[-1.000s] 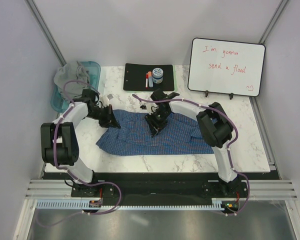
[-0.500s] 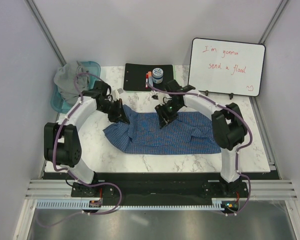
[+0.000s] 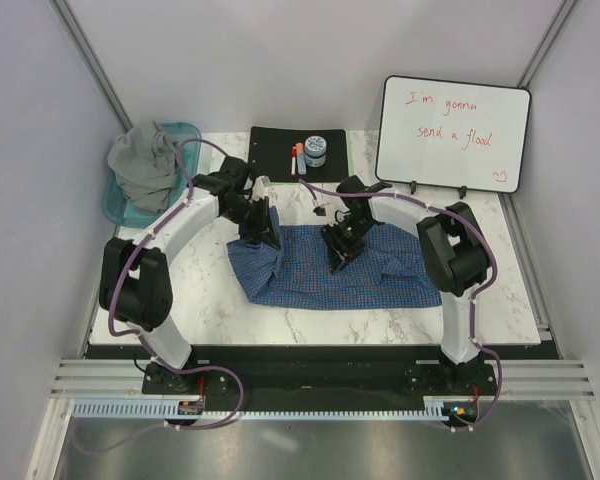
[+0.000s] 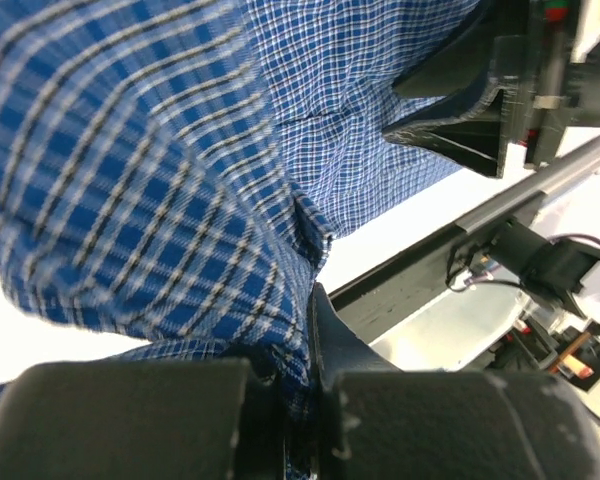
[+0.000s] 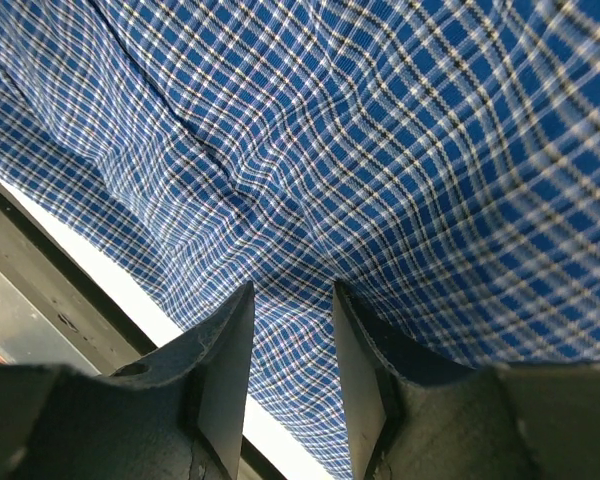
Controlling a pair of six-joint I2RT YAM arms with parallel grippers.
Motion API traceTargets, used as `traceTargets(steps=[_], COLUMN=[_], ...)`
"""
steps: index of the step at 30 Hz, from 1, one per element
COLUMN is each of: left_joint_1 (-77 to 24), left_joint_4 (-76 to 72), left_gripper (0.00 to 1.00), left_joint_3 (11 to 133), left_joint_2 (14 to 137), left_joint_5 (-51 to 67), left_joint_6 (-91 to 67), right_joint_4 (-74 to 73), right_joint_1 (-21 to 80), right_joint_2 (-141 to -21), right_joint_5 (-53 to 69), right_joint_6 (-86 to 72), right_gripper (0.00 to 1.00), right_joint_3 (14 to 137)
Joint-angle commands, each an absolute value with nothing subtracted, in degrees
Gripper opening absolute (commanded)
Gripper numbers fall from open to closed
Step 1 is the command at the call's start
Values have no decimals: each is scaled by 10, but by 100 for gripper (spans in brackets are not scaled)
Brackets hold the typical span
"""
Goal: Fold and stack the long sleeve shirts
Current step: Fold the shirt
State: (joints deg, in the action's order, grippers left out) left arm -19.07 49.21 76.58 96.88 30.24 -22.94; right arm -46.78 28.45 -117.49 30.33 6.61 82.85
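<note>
The blue-and-white checked shirt (image 3: 350, 268) lies spread on the marble table, its left side bunched up. My left gripper (image 3: 266, 236) is shut on that left edge, and the cloth (image 4: 180, 200) is pinched between its jaws (image 4: 302, 340) and hangs over them. My right gripper (image 3: 338, 256) stands open over the shirt's middle, with its fingertips at the checked cloth (image 5: 400, 150) and only a gap between them (image 5: 290, 292). The grey shirt (image 3: 145, 160) is heaped in the teal tub (image 3: 113, 207) at the back left.
A whiteboard (image 3: 454, 133) with red writing stands at the back right. A black clipboard (image 3: 270, 155) at the back middle holds markers (image 3: 297, 160) and a small blue-lidded jar (image 3: 316, 151). White walls enclose the table on both sides.
My left gripper has carried the shirt's left edge to the right, bunching that side inward. The right gripper has shifted to the right over the shirt, jaws still apart.
</note>
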Motion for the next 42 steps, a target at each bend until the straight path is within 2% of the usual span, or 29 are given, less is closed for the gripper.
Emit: traceTargets(steps=[1,13,16,17,19,21,22,23,28,29,34,38,42], left_joint_1=[-234,-303,-314,-316,-318,-318,-318,-317,-309,-302,-245,-165,-140], left_joint_4=[482,414,400,391,384,384,385,389,422,426,472,482,496], left_gripper=[2,2,10,21,30,60,69,85,88,98,99,99,92], left_joint_3=[797,801,800,799,798,799,796,795,792,789,789,801,847], left_joint_2=[985,1058,1077,1078,1082,1071,1064,1045,991,982,939,931,954], left_joint_5=[244,196,210,215,239,240,242,246,255,252,244,283,297], left_joint_6=[-305,-398,-408,-410,-408,-399,-386,-378,-312,-302,-222,-123,23], right_joint_4=[-444,-433,-432,-432,-433,-435,-435,-437,-447,-453,-485,-497,-491], right_joint_1=[284,284,284,284,284,284,283,282,262,258,228,221,221], right_joint_2=[-1176,-1174,-1175,-1175,-1170,-1158,-1153,-1142,-1107,-1097,-1065,-1044,-1056], right_joint_5=[323,341,342,343,345,349,350,350,341,339,316,266,198], right_joint_6=[62,55,54,53,52,52,52,52,54,58,76,83,82], right_gripper=[45,45,45,45,45,45,46,46,46,46,47,46,45], right_joint_3=[824,812,815,816,817,816,816,814,816,819,826,817,796])
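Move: My left hand holds the shirt's left end up. The place to lay it, on the shirt body, is about 7 cm to that hand's right, 1 cm back and 10 cm below. The black mat's middle is about 23 cm ahead and 5 cm right of it, and the jar about 23 cm ahead and 9 cm right. From my right hand the laying place is some 7 cm left and 4 cm ahead, and the wrinkled sleeve fold 13 cm right and 2 cm ahead. I carry the pinched end about 7 cm right and 6 cm down over the shirt body while my right fingers stay almost still, resting on the cloth. My left fingers then open wide and let go, and that hand rises some 8 cm, swinging back left and a little forward. My right hand lifts off too, up about 6 cm, going right and forward. ##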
